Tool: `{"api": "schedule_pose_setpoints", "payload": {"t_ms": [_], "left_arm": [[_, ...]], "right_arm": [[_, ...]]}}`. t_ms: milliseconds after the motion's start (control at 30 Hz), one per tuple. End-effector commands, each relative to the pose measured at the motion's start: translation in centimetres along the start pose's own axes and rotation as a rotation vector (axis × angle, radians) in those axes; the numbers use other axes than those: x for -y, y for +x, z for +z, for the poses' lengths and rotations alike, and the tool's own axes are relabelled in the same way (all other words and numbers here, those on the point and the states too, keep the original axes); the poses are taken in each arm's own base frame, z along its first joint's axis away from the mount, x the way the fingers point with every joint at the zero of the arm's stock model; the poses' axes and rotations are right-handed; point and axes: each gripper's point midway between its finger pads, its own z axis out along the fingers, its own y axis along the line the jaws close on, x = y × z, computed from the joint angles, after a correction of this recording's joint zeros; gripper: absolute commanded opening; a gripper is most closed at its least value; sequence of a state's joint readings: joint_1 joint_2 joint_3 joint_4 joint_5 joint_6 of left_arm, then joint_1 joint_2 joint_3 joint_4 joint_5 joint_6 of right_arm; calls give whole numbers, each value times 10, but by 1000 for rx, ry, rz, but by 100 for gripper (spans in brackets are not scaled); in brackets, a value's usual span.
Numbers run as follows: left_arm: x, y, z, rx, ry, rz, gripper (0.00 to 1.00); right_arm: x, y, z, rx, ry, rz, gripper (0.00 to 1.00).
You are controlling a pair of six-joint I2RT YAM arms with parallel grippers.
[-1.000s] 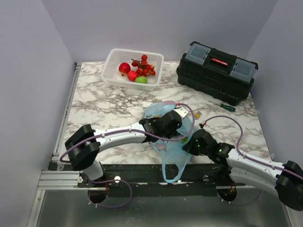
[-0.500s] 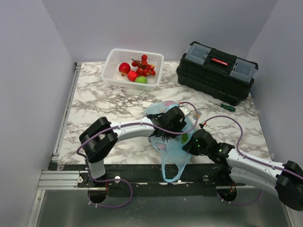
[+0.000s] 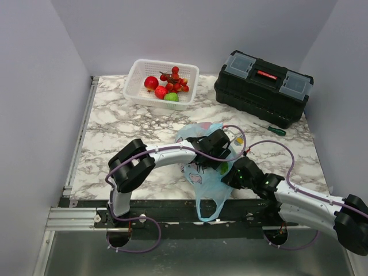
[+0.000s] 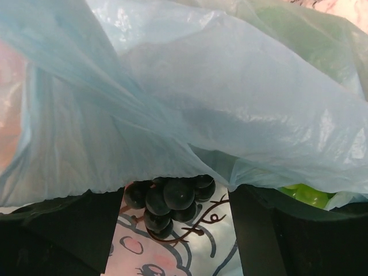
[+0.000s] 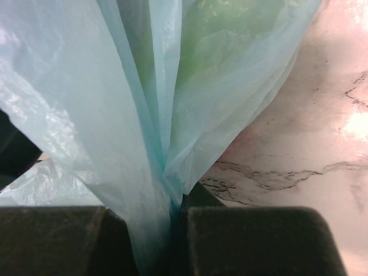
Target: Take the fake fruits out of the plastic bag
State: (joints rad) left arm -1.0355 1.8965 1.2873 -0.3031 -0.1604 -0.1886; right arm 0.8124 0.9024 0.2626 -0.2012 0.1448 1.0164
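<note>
The light-blue plastic bag (image 3: pixel 202 172) lies crumpled near the table's front edge, one handle hanging over it. My left gripper (image 3: pixel 210 154) reaches into its mouth. In the left wrist view it (image 4: pixel 175 230) stands open, and a dark, grape-like fake fruit cluster (image 4: pixel 170 198) lies between the fingers on the printed film without touching either one. A green fruit (image 4: pixel 305 194) shows under the film at the right, and also (image 3: pixel 223 168) from above. My right gripper (image 3: pixel 237 174) is shut on a gathered fold of the bag (image 5: pixel 155 190).
A white lattice basket (image 3: pixel 136 75) at the back holds red fruits (image 3: pixel 172 80) and a light-green one (image 3: pixel 171 97). A black toolbox (image 3: pixel 263 86) stands at the back right, with a green-handled screwdriver (image 3: pixel 271 129) in front of it.
My left gripper has opened and slid rightward, deeper into the bag's mouth, its arm swinging along. The right gripper has kept its hold and not moved.
</note>
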Motion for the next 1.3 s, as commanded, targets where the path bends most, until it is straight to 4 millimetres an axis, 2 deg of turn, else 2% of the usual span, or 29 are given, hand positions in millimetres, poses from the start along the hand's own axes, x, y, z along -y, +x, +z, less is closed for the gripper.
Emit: {"api": "schedule_pose_setpoints", "payload": {"t_ms": [0,167,300,433,567,767,967,1267], "left_arm": [[8,14,12,-60,17,8,68],[11,18,18,-67,17,8,60],[10,15,15,-60,9,12,44],[7,7,3,-39,-3,6,24],[8,-7,-16,10,16,-3,15],[16,-20,-42,45,80,-27,8],[20,-23,-66,72,122,-51,3],[22,-28,-102,115,173,-46,0]], "right_arm": [[12,7,1,-23,43,-32,12],[12,7,1,-23,43,-31,12],[11,7,1,-24,42,-33,12],[12,7,1,-23,41,-30,12],[12,7,0,-20,41,-29,12],[12,6,0,-14,37,-24,12],[12,5,-1,-10,37,-22,12],[11,4,-1,-8,35,-25,12]]}}
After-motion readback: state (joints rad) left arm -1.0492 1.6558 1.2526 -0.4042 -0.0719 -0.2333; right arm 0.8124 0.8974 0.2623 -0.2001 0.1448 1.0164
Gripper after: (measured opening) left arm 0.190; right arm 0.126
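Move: The black grapes sit between the left hand's open fingers, about 2 cm below it, 1 cm back and not off to either side. A light green fruit lies about 4 cm back and 3 cm right of that hand, at much the same height; a pink fruit under the bag film is roughly 11 cm ahead and 4 cm left. From the right hand, the grapes are about 8 cm ahead and 5 cm left, roughly level. Left hand dips 2 cm, pinches the black grapes, lifts some 9 cm; right hand still grips the bag. ##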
